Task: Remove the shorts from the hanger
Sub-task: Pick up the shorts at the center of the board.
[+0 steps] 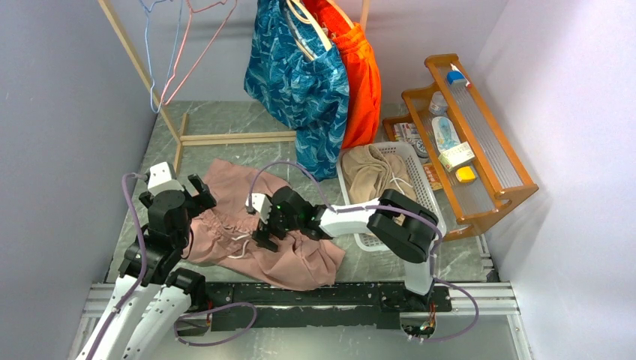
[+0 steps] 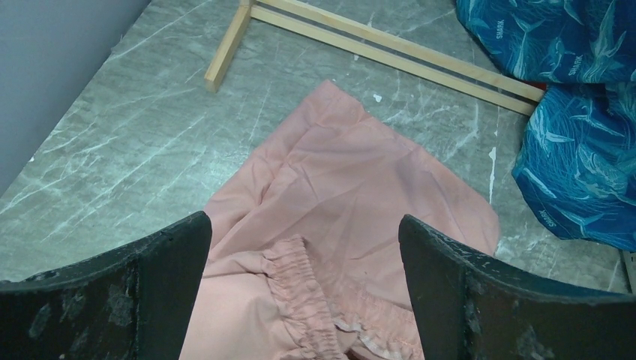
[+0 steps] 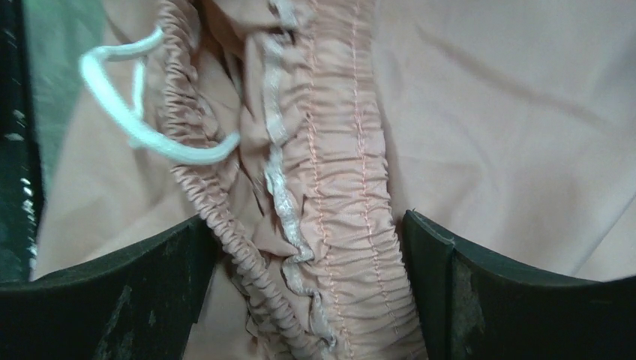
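Dusty pink shorts (image 1: pixel 300 262) lie crumpled on the table in front of the arms. My right gripper (image 1: pixel 264 225) is open just above their gathered waistband (image 3: pixel 337 150), one finger on each side, with the white drawstring (image 3: pixel 135 127) beside it. My left gripper (image 1: pixel 196 196) is open over the shorts' left part (image 2: pixel 352 180) and holds nothing. Blue patterned shorts (image 1: pixel 300 75) and orange shorts (image 1: pixel 361 82) hang from hangers on the rack at the back. Tan shorts (image 1: pixel 371 172) lie in a white basket (image 1: pixel 429 196).
Empty wire hangers (image 1: pixel 176 45) hang at the back left. The rack's wooden base bar (image 1: pixel 232 137) lies on the table behind the pink shorts. A wooden shelf (image 1: pixel 487 150) with small items stands at the right. Walls close in both sides.
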`<state>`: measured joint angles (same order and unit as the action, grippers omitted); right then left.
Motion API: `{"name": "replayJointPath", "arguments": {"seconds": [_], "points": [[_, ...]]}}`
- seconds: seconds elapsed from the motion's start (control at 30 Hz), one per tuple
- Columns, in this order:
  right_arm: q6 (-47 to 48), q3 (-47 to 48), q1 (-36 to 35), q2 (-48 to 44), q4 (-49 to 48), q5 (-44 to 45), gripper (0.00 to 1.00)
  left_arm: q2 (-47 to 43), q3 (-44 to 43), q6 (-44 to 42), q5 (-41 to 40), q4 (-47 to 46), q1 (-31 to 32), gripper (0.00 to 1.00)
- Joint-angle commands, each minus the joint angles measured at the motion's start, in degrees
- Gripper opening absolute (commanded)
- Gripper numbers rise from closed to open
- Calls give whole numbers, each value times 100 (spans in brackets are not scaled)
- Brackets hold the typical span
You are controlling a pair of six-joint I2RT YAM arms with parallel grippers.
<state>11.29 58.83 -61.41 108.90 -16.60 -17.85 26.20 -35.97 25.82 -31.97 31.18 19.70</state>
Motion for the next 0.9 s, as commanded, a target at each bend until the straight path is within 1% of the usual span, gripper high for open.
{"name": "replayJointPath", "arguments": {"seconds": [0.0,0.1,0.17,0.23,0.27,0.3,0.37,0.4,0.7,0.87], "points": [[-610,-730,-39,-18,-460,800,90,-49,-145,4,-79,-13,-28,98],[-888,-1401,-85,-284,-967,756,64,-27,-130,-44,-26,-64,-28,98],[-1016,-1566,-117,-400,-929,969,51,17,-126,-67,13,-82,-28,98],[-1103,-1619,-130,-566,-780,1219,40,55,-130,-84,47,-94,-29,98],[-1126,-1657,-125,-708,-772,1315,32,73,-130,-86,60,-101,-28,98],[-1135,-1726,-128,-880,-821,1399,24,78,-130,-86,73,-103,-28,98],[-1104,-1894,-119,-1309,-999,1493,3,74,-130,-79,74,-96,-32,98],[-1092,-1941,-127,-1544,-1036,1562,0,66,-128,-71,68,-90,-29,98],[-1106,-2240,-123,-4229,-1496,2034,0,-44,-112,-51,24,-69,-37,97],[-1017,-2339,-123,-5247,-1428,2329,0,-27,-121,-73,66,-74,-38,97]]}}
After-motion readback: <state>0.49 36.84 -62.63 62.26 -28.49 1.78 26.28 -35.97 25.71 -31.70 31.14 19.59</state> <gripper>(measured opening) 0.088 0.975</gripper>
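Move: The pink shorts lie flat right under the right hand's open fingers, their middle straight below by about 3 cm, with the gathered waistband there. From that hand the laundry basket stands some 38 cm right and 12 cm ahead; the blue shorts' hem hangs about 17 cm ahead and 17 cm right. From the idle left hand the pink shorts lie about 18 cm right, 1 cm back and 20 cm below. The right hand dips about 3 cm, shifts right, pinches the waistband, then lifts some 25 cm, fingertips tilting up. ##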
